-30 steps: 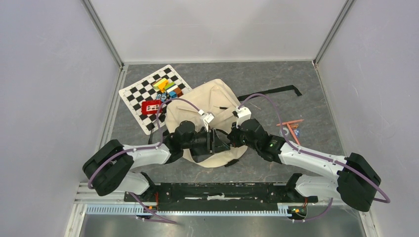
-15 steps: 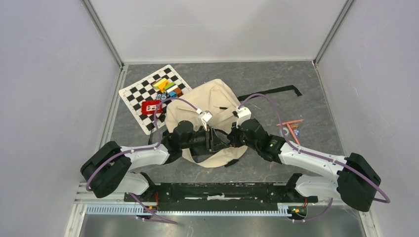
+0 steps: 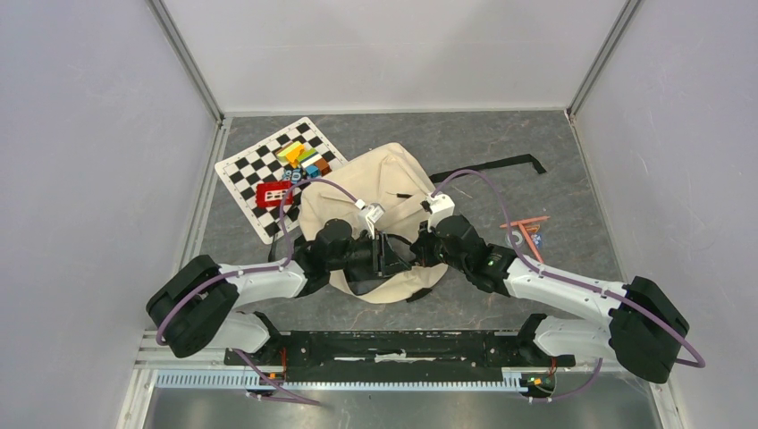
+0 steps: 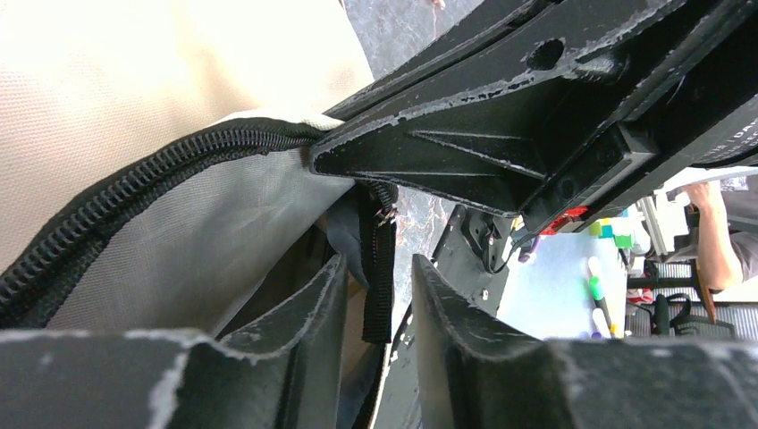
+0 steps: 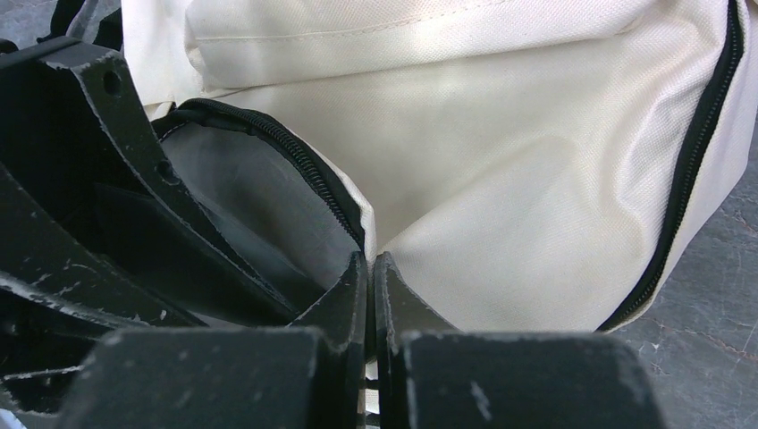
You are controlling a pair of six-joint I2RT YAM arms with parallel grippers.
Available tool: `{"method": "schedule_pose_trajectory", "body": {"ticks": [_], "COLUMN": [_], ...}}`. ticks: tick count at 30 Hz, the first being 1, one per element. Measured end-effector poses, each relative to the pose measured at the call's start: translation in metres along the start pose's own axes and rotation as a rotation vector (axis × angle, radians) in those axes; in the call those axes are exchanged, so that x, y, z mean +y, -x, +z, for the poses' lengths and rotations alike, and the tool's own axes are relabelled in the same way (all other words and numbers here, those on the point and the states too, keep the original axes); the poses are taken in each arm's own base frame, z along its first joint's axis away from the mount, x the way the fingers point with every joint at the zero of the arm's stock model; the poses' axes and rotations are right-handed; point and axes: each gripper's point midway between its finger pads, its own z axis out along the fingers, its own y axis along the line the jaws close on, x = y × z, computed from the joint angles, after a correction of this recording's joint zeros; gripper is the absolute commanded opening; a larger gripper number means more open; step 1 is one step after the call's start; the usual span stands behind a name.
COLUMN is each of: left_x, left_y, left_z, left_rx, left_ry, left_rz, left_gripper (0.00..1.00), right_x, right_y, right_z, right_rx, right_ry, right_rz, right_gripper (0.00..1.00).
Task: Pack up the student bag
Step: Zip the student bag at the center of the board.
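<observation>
The student bag (image 3: 375, 192), a cream canvas backpack with black zipper trim, lies in the middle of the table with its opening toward the arms. My right gripper (image 5: 370, 257) is shut on the bag's cream rim beside the zipper (image 5: 308, 170) and holds the opening up, so the grey lining (image 5: 241, 192) shows. My left gripper (image 4: 379, 261) is open at the same opening. A black zipper tape end (image 4: 382, 286) hangs between its fingers, close to the left one and apart from the right one. In the top view the left gripper (image 3: 383, 255) and right gripper (image 3: 416, 250) nearly meet.
A checkerboard mat (image 3: 259, 170) at the back left carries coloured blocks (image 3: 304, 159) and a red item (image 3: 273, 193). A loose black strap (image 3: 501, 165) lies behind the bag on the right. Orange pencils (image 3: 527, 228) lie behind the right arm.
The left arm has edged a little further in at the bag's opening and its jaws have narrowed. The right gripper keeps its hold on the rim.
</observation>
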Motion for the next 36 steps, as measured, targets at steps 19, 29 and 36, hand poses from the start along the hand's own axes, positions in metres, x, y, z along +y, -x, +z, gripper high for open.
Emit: {"method": "schedule_pose_trajectory", "body": {"ticks": [19, 29, 36], "left_x": [0.001, -0.003, -0.01], "left_y": [0.005, 0.007, 0.01], "left_z": [-0.001, -0.003, -0.013], "left_rx": [-0.023, -0.031, -0.041], "left_ry": [0.015, 0.007, 0.002], "left_rz": [0.004, 0.01, 0.015], "left_gripper": [0.18, 0.02, 0.02], "right_x": [0.001, 0.002, -0.001], "right_y": [-0.001, -0.002, -0.001], "right_z": [0.0, 0.001, 0.001], "right_rx": [0.006, 0.007, -0.002], "right_ry": [0.006, 0.013, -0.002], "right_rz": [0.0, 0.001, -0.003], "right_gripper": [0.0, 0.0, 0.16]}}
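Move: The zipper pull hangs between my left hand's open fingertips, its middle only about 1 cm to the right and otherwise level with the hand point. The bag edge pinched by my right hand is about 3 cm to the right and 2 cm farther out. A black strap end lies near the board some 7 cm back, 3 cm right and 8 cm below. From my right hand the zipper pull lies about 3 cm left and 2 cm back. I shut my left fingers from nearly half open, almost in place, and pinch the zipper pull's tab between their tips; then I draw it up about 1.5 cm and a little left, away from the bag edge my right hand holds. My right hand stays put and keeps that edge pinched, with no real turn in either wrist. ##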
